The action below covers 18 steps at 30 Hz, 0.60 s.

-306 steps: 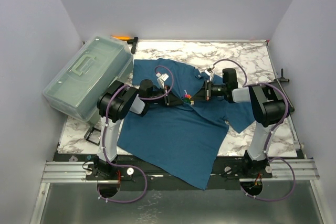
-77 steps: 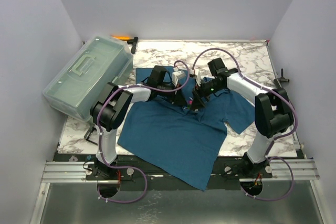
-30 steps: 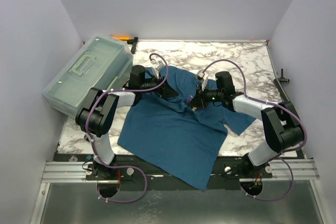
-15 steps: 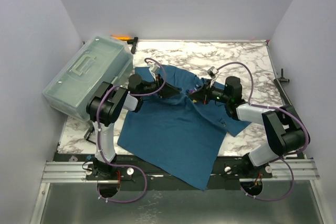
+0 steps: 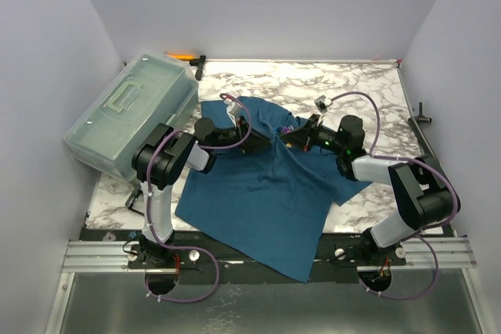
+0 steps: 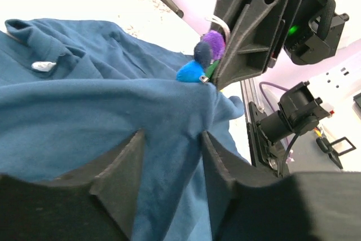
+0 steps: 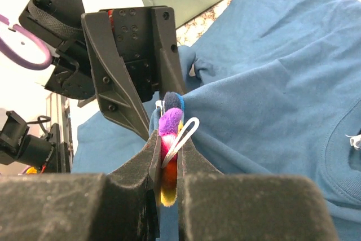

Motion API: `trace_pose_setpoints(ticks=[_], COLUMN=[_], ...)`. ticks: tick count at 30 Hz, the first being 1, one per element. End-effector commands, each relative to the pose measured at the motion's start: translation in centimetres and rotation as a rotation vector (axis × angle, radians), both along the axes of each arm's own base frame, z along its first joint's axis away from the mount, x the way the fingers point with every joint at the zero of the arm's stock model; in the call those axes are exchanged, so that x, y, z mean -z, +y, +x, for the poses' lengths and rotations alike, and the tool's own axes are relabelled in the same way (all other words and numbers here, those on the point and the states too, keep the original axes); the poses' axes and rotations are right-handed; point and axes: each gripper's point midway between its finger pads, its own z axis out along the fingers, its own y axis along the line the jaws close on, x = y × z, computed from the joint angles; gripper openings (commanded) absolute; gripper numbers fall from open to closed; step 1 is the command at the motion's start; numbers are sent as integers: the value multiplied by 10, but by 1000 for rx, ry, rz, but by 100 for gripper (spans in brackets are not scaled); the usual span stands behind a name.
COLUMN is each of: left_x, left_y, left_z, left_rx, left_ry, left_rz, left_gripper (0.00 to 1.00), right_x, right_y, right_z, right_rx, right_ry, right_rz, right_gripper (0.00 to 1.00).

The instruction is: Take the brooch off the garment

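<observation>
The garment [image 5: 258, 193], a dark teal T-shirt, lies spread on the marble table and is pulled up into a ridge at its middle. The brooch [image 7: 169, 156], a fuzzy purple, red, orange and yellow piece with a white loop, sits pinched between the pads of my right gripper [image 7: 169, 139], which is shut on it. It still meets the cloth at a raised peak. In the left wrist view the brooch [image 6: 200, 63] shows its blue and purple balls beside the right gripper's black fingers [image 6: 242, 38]. My left gripper [image 6: 170, 136] has a fold of the garment [image 6: 84, 100] between its open jaws, just short of the brooch.
A translucent grey-green lidded box [image 5: 129, 115] stands on the table's left side. An orange-handled tool [image 5: 184, 56] lies at the back wall behind it. Bare marble [image 5: 360, 84] shows at the back right. Both arms meet over the shirt's chest.
The right gripper has drawn the brooch up, tenting the cloth. The left jaws have opened around the fold, and the left wrist has risen.
</observation>
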Motion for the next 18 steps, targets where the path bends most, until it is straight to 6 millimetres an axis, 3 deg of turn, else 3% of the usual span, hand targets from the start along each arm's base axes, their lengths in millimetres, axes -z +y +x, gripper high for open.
trace_pose_setpoints(ticks=[1,9,18], left_x=[-9,8,19], left_y=[-16,-30,-43], left_z=[-24,-42,-55], left_rx=[71,126,148], left_ry=[-119,-99,-156], left_rz=[39,88,179], left_gripper=[39,12,8], right_x=[-5,-14,-8], right_y=[2,6,9], right_z=[-3,-5,-11], right_rx=[-21,-46,-79], right_ry=[-15,-7,38], right_rz=[44,110,149], right_gripper=[1,1,1])
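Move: At the right hand's closed tips sits the brooch, still gripped and about 1 cm to the left of that hand's point. From the open left hand, the raised garment fold under the brooch's clasp lies some 4 cm to the right and 2 cm back, about level in height; the brooch is about 5 cm right, 1 cm back and 2 cm higher. The garment's collar label lies roughly 11 cm ahead, 10 cm right and 11 cm below it. Reaching back and to the right by about 3 cm each way, the left hand comes in at the garment fold, sinking slightly at the end, while its half-open fingers close almost shut and pinch the cloth right beneath the brooch. The right hand keeps its grip on the brooch, tilting nearly 10 degrees and easing down about 1 cm late on. ##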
